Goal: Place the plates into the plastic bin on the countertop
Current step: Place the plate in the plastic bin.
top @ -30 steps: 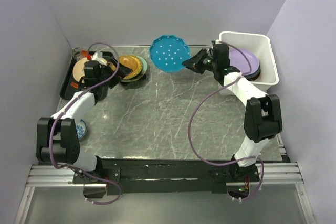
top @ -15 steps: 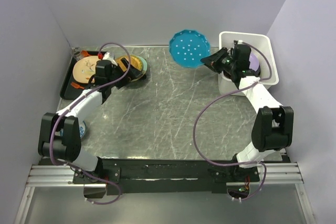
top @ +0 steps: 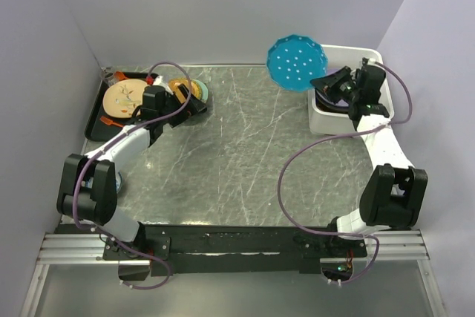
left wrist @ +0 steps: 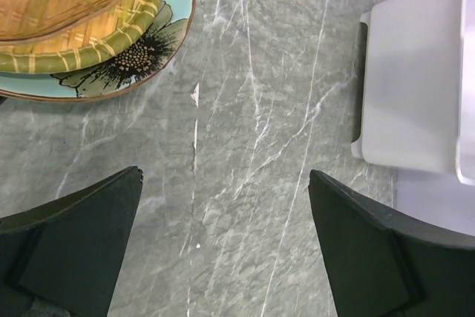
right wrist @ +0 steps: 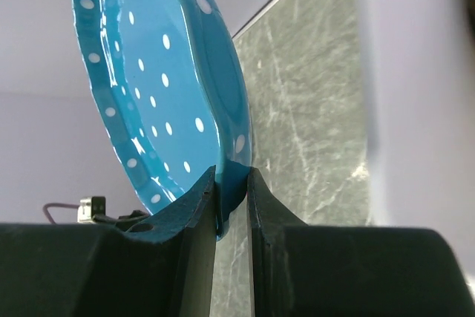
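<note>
My right gripper (top: 324,82) is shut on the rim of a teal plate with white dots (top: 297,62), which is held tilted in the air at the left rim of the white plastic bin (top: 349,50). In the right wrist view the fingertips (right wrist: 231,176) pinch the plate's lower edge (right wrist: 159,79). The arm hides most of the bin's inside. My left gripper (top: 194,100) is open and empty, low over the countertop (top: 237,154), just right of a stack of plates (top: 185,88). The left wrist view shows that stack (left wrist: 89,27) and the bin (left wrist: 415,79).
A black tray (top: 95,120) at the far left holds a cream plate (top: 125,98) and small items. A small blue-and-white dish (top: 115,182) lies beside the left arm's base. Grey walls close in the back and both sides.
The right arm has carried the teal plate to the right, from mid-table to the bin's left rim. The left gripper has slid right across the plate stack, its jaws a little wider.
</note>
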Controlling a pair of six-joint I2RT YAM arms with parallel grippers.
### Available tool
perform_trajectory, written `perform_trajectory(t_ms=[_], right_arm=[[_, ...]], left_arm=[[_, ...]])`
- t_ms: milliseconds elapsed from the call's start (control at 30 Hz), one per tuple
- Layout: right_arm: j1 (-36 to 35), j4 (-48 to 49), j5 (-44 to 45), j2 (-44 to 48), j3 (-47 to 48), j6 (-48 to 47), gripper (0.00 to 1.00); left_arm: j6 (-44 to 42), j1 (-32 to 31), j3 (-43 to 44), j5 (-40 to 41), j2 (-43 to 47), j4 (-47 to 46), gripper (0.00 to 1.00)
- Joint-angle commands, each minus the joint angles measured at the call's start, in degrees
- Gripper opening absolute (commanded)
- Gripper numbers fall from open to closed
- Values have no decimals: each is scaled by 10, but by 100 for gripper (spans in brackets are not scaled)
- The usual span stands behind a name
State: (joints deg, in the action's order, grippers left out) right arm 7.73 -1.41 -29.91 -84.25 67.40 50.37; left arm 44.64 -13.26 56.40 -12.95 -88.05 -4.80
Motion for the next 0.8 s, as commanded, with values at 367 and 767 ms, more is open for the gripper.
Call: perform_trajectory(t_ms=[367, 767], right_arm=[[107, 85, -38, 69, -25, 14, 1], [162, 118, -45, 66, -65, 30, 2]], left_arm=[[-3, -12, 35, 2, -12, -2, 99], [-3, -12, 28, 5, -11, 1, 99]])
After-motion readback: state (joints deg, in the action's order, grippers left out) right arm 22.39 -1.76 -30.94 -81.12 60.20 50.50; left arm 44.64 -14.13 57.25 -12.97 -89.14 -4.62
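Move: Just past the plastic bin's left wall, the right hand holds the polka-dot blue plate by its edge; that plate's middle is about 7 cm ahead and 6 cm left of it, near its height. The bin's middle lies roughly 13 cm to its right, level fore and aft, some 18 cm below; the purple plate inside lies about 10 cm right, also level and 18 cm lower. From the left hand, the bin is about 48 cm right and 7 cm ahead. Carrying the pinched blue plate rightward over the bin, the right hand travels about 10 cm, sinking some 3 cm and easing back slightly, while the wrist swings clockwise roughly 15 degrees. It slows towards the end; the fingers keep their hold on the plate's edge. ##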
